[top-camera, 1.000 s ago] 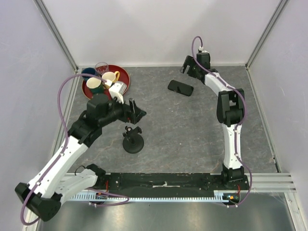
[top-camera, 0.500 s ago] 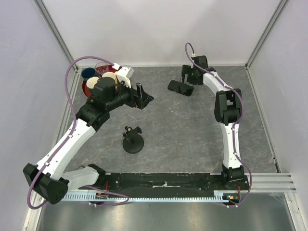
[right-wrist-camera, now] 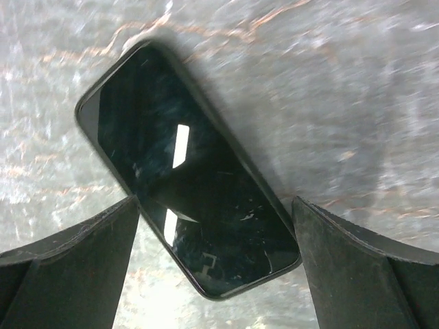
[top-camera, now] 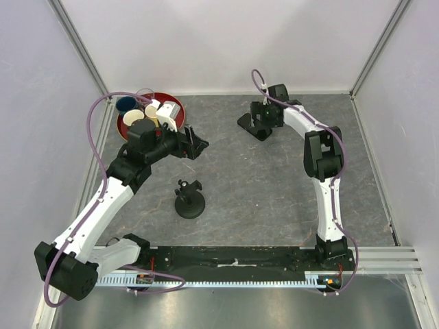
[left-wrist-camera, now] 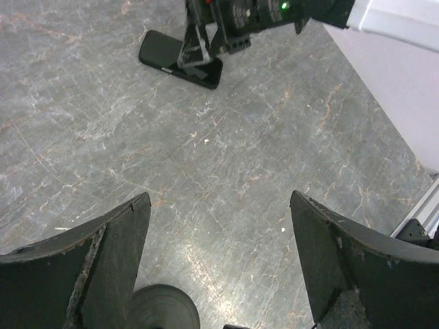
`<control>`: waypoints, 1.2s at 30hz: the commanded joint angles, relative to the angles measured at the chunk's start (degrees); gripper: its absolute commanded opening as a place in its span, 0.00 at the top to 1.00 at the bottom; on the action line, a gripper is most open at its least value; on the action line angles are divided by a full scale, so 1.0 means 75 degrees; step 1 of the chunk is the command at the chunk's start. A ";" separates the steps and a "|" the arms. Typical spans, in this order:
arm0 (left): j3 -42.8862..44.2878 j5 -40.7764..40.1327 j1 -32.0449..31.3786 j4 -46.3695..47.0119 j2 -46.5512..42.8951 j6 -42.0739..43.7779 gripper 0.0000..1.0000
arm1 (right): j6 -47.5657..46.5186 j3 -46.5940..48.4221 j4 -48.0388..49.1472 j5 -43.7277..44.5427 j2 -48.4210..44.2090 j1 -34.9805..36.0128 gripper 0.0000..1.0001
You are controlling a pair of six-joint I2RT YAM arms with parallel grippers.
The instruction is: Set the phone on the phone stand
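The phone is a flat black slab lying on the grey table at the back, also visible in the top view and the left wrist view. My right gripper is open and low over it, with a finger on either side of the phone's near end; in the top view this gripper covers part of the phone. The phone stand, black with a round base, stands mid-table, and its base edge shows under my left wrist. My left gripper is open and empty above the table, behind the stand.
A red tray with several mugs and a glass sits at the back left, just behind my left arm. White walls enclose the table on three sides. A metal rail runs along the near edge.
My right gripper moved left and down from behind the phone to straddle it. My left gripper swung toward the back, then came a little back and left. The phone turned slightly, and the stand stayed put.
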 commanded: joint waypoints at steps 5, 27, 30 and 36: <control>-0.0005 0.0309 0.0058 0.0528 -0.0280 -0.0168 0.11 | -0.0945 -0.0081 -0.0924 0.0816 -0.0518 0.0971 0.02; -0.0028 0.0590 0.0058 0.0563 -0.0222 -0.0297 0.12 | 0.0261 0.2943 -0.2496 0.2857 0.1357 0.1382 0.02; -0.0028 0.0591 0.0058 0.0575 -0.0198 -0.0309 0.12 | 0.0214 0.3014 -0.2555 0.2811 0.1463 0.1382 0.02; -0.0051 0.0602 0.0058 0.0586 -0.0175 -0.0321 0.12 | 0.0296 0.3611 -0.3140 0.2483 0.1873 0.1382 0.06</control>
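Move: The phone lies flat between the wide-open right fingers, its middle about 2 cm left of the hand, 1 cm ahead and 2 cm below, its long side slanting far left of straight ahead. The phone stand is some 30 cm back and 27 cm left of this hand, the mug tray about 45 cm left and 3 cm ahead. From the left hand the phone is roughly 26 cm ahead, 20 cm right and 27 cm below. Swivel the phone clockwise on the table between the open right fingers: sweep the right hand left and back, about 5 cm each way, against the phone's edges, then bring it about 3 cm forward again. Roll the wrist some 15 degrees, left side down, and settle slightly lower astride the phone's long sides, without closing. ##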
